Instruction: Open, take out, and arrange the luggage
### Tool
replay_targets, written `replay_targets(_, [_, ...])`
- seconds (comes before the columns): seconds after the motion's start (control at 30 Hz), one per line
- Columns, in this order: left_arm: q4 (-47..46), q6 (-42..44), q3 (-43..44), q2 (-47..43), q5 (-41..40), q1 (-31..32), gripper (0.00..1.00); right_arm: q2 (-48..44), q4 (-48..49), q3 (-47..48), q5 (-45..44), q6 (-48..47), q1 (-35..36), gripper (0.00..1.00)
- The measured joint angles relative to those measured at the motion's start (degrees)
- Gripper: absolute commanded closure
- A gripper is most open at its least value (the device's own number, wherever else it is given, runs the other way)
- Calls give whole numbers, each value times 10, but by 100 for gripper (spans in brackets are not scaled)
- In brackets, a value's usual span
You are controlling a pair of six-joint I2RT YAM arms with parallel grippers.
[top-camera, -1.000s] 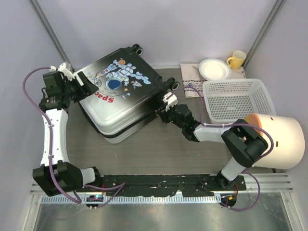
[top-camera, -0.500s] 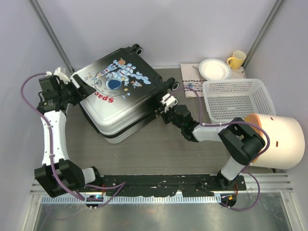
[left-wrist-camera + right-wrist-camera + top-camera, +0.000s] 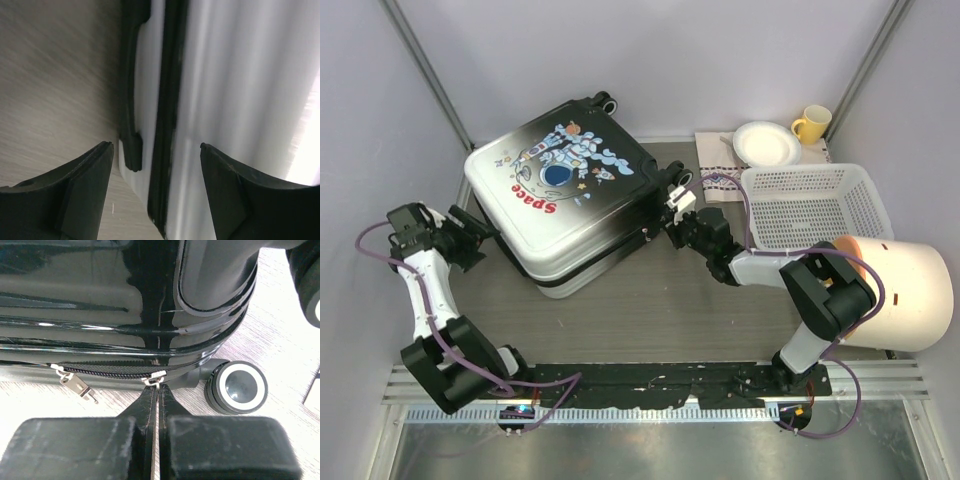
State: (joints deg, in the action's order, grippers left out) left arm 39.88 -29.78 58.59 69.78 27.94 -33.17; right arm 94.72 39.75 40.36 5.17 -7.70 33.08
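The luggage lies flat and closed at the table's left, astronaut print and red "Space" facing up. My right gripper is at its black right side. In the right wrist view it is shut on a silver zipper pull, just left of a wheel. A second zipper pull hangs free farther left on the zipper. My left gripper is open beside the white left side. In the left wrist view its jaws stand wide on either side of the zipper seam, touching nothing, with a black side handle nearby.
A white slatted basket stands at the right, behind my right arm. Behind it are a white plate, a yellow mug and a patterned cloth. A large white cylinder sits at the front right.
My right gripper has shut on the zipper pull and shifted slightly toward the wheel. My left arm has dropped from the luggage's top-left corner to its left side, still open.
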Motion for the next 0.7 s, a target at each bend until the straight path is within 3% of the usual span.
replay_targets(0.2, [-19, -19, -60, 30, -9, -2, 33, 0, -22, 10, 19, 0, -1, 99])
replay_targets(0.43, [-78, -31, -75, 60, -45, -3, 49, 0, -26, 12, 21, 0, -1, 99])
replay_targets(0.7, [-119, -32, -89, 92, -46, -4, 50, 0, -28, 12, 24, 0, -1, 99])
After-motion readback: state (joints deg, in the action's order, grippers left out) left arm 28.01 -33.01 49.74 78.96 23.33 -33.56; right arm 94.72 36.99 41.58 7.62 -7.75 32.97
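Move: The black side handle low on the suitcase's left flank lies about 5 cm ahead of the left gripper, 3 cm to its right and roughly 12 cm below. The suitcase's near corner is some 9 cm back and 12 cm right, about 10 cm lower. The right fingers already hold the zipper pull at their tips; from them the loose zipper pull sits 2 cm back and 3 cm left at about their height, and the white-ringed wheel 4 cm ahead, 3 cm right and about 3 cm lower. Sink the left gripper about 8 cm beside the suitcase's left flank, towards the side handle, quickly at first, then more slowly while easing a couple of centimetres to the left; tip the fingers a little more steeply down and close them partway, leaving them clearly apart. Hold the right gripper in place, still shut on the zipper pull. ##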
